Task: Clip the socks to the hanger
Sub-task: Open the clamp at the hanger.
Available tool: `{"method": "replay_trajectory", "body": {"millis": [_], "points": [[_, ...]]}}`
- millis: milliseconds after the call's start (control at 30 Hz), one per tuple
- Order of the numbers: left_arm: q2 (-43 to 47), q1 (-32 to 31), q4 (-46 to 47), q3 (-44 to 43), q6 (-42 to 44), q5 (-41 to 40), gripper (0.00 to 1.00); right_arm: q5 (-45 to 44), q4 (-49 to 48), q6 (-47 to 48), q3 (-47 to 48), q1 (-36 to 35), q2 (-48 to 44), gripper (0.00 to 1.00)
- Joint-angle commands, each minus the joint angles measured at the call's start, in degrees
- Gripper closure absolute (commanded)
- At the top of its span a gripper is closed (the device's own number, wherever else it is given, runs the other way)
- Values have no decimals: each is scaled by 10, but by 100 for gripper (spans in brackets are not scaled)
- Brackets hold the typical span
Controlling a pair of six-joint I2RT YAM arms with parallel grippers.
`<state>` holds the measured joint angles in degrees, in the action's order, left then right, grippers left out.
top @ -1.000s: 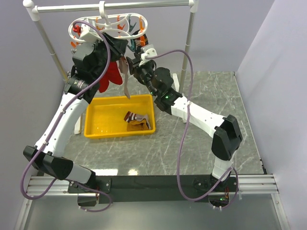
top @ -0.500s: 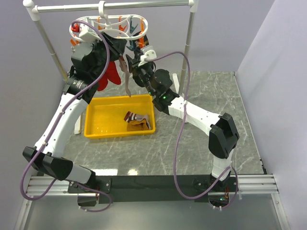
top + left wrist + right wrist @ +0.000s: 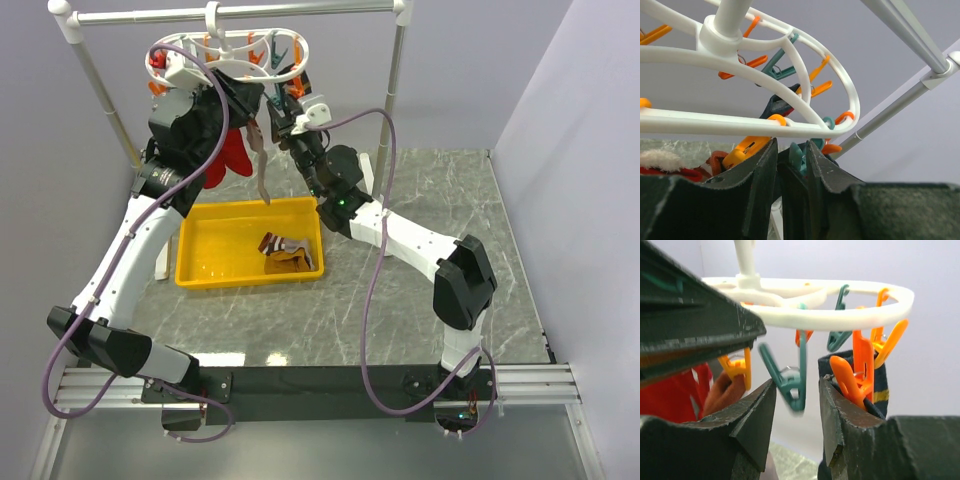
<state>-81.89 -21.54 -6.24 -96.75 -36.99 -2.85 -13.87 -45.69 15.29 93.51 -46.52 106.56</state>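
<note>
The white hanger hangs from the rail, with a red sock clipped under it. My left gripper sits just beneath the ring, part open, not gripping the grey-beige sock that dangles below it. A teal clothespin pokes up between its fingers. My right gripper is raised under the ring, open, its fingers on either side of a swinging teal clothespin without pressing it. An orange clothespin holds a dark sock beside the right finger.
A yellow tray on the marble table holds more socks. The white pole-and-rail stand carries the hanger. A brown sock hangs from a yellow-orange pin to the left of my right gripper. Purple cables loop over both arms.
My right gripper has risen slightly, still under the hanger ring next to the left gripper. The left arm has shifted only slightly, still part open.
</note>
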Motion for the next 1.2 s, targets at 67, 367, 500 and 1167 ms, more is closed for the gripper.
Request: {"method": "replay_trajectory", "body": {"millis": [67,367,500,1167], "points": [[24,3,27,1,14,0,65,7,-43,20,33,-3,14,57],[37,3,44,16,22,22,64,25,-41,17,8,-4,-7,78],[54,2,58,40,39,61,60,63,-31,11,-4,-4,-22,78],[83,15,-9,32,-16,112,29,230,31,-152,-28,23,-94,84]]}}
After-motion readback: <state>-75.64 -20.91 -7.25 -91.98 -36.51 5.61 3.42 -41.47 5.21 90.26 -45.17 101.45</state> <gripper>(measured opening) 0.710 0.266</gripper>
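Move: The teal clamp sits just beyond the right fingertips, about 1 cm ahead, 1 cm left and 2 cm above the hand. Beside it an orange clamp with the dark sock is some 4 cm ahead, 3 cm right and 3 cm up from that hand; the yellow-orange clamp with the rust-cuffed sock is about 6 cm left, 1 cm ahead and 3 cm up. From the left hand the teal clamp lies roughly 3 cm ahead, 2 cm right and 1 cm up. Right fingers pinch the teal clamp, drawing back about 4 cm, turning counter-clockwise, while left opens and backs likewise. ##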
